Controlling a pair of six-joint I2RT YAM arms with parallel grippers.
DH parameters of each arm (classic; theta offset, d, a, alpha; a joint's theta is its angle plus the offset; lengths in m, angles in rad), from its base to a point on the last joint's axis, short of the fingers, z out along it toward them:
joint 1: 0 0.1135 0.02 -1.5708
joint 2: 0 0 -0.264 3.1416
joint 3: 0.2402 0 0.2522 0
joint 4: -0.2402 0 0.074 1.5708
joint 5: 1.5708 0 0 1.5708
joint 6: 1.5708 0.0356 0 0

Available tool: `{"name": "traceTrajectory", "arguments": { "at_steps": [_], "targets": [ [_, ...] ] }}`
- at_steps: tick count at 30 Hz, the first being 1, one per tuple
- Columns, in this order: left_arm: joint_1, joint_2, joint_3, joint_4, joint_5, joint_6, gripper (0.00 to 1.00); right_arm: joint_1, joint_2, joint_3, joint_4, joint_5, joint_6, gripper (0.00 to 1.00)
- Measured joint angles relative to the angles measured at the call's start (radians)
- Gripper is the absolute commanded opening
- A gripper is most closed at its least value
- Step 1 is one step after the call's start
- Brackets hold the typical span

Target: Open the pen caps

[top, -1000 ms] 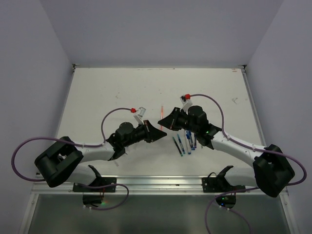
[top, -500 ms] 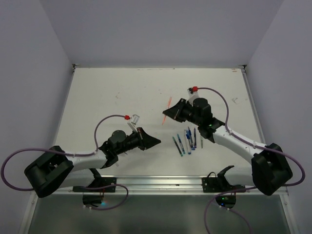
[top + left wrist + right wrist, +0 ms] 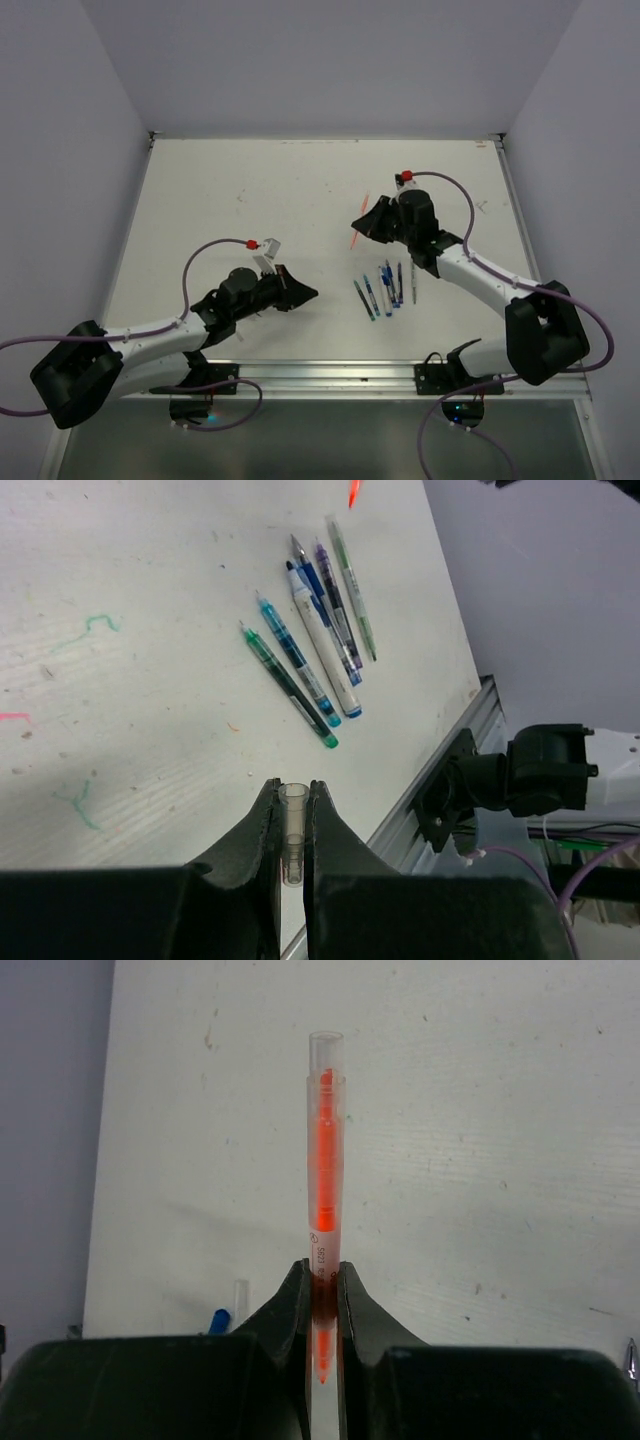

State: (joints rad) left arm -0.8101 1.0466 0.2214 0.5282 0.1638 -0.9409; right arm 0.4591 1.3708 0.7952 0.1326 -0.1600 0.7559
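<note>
My left gripper (image 3: 312,293) hovers low over the near middle of the table, shut on a small clear pen cap (image 3: 291,825) that stands upright between its fingers (image 3: 262,830). My right gripper (image 3: 357,222) is further back and to the right, shut on the lower barrel of an orange pen (image 3: 325,1150). That pen (image 3: 355,240) sticks out past the fingertips, its writing tip back between the jaws. Several more pens (image 3: 385,288) lie side by side between the arms; the left wrist view shows these pens (image 3: 318,660) with blue and green ends.
The white table (image 3: 250,200) carries faint ink scribbles. A metal rail (image 3: 320,372) runs along its near edge, with the right arm's black base clamp (image 3: 500,780) on it. Grey walls close in the back and both sides.
The two grippers have pulled apart. My left gripper drew back toward the near left with the cap, and my right gripper carried the orange pen away to the far right.
</note>
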Motion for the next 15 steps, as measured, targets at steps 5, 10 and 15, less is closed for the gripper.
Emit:
{"name": "traceTrajectory", "arguments": {
  "at_steps": [5,10,15],
  "targets": [
    [0.006,-0.028,0.056,-0.113,-0.069,0.044,0.00,0.000,-0.045,-0.039,-0.084,-0.002,-0.076,0.00],
    [0.030,-0.094,0.061,-0.195,-0.121,0.056,0.00,0.005,-0.098,-0.068,-0.147,-0.046,-0.134,0.00],
    [0.031,-0.125,0.090,-0.288,-0.191,0.067,0.00,0.048,-0.100,-0.068,-0.206,-0.068,-0.181,0.00]
  ]
}}
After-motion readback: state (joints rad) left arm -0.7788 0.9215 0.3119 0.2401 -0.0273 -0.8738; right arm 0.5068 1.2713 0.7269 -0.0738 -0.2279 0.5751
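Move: The row of uncapped pens that the right hand, still holding the red pen, heads for begins with the green pen, about 14 cm back, 2 cm to this hand's right and 15 cm below; the light blue pen lies 2 cm right of the green one, and the white marker 6 cm right and 2 cm farther out. The left hand still holds a clear cap; the dropped blue cap lies roughly 12 cm to its left, 3 cm ahead and 10 cm below, a loose clear cap 19 cm left and 8 cm back. The red pen, still pinched in the right fingers, is carried back about 6 cm and lowered some 3 or 4 cm towards the pen row, its wrist turning roughly 10 degrees counter-clockwise and rolling its left side down about as far. Meanwhile the left hand keeps the clear cap pinched and draws off forward and left, 3 cm each way, towards the dropped caps, turning counter-clockwise. ##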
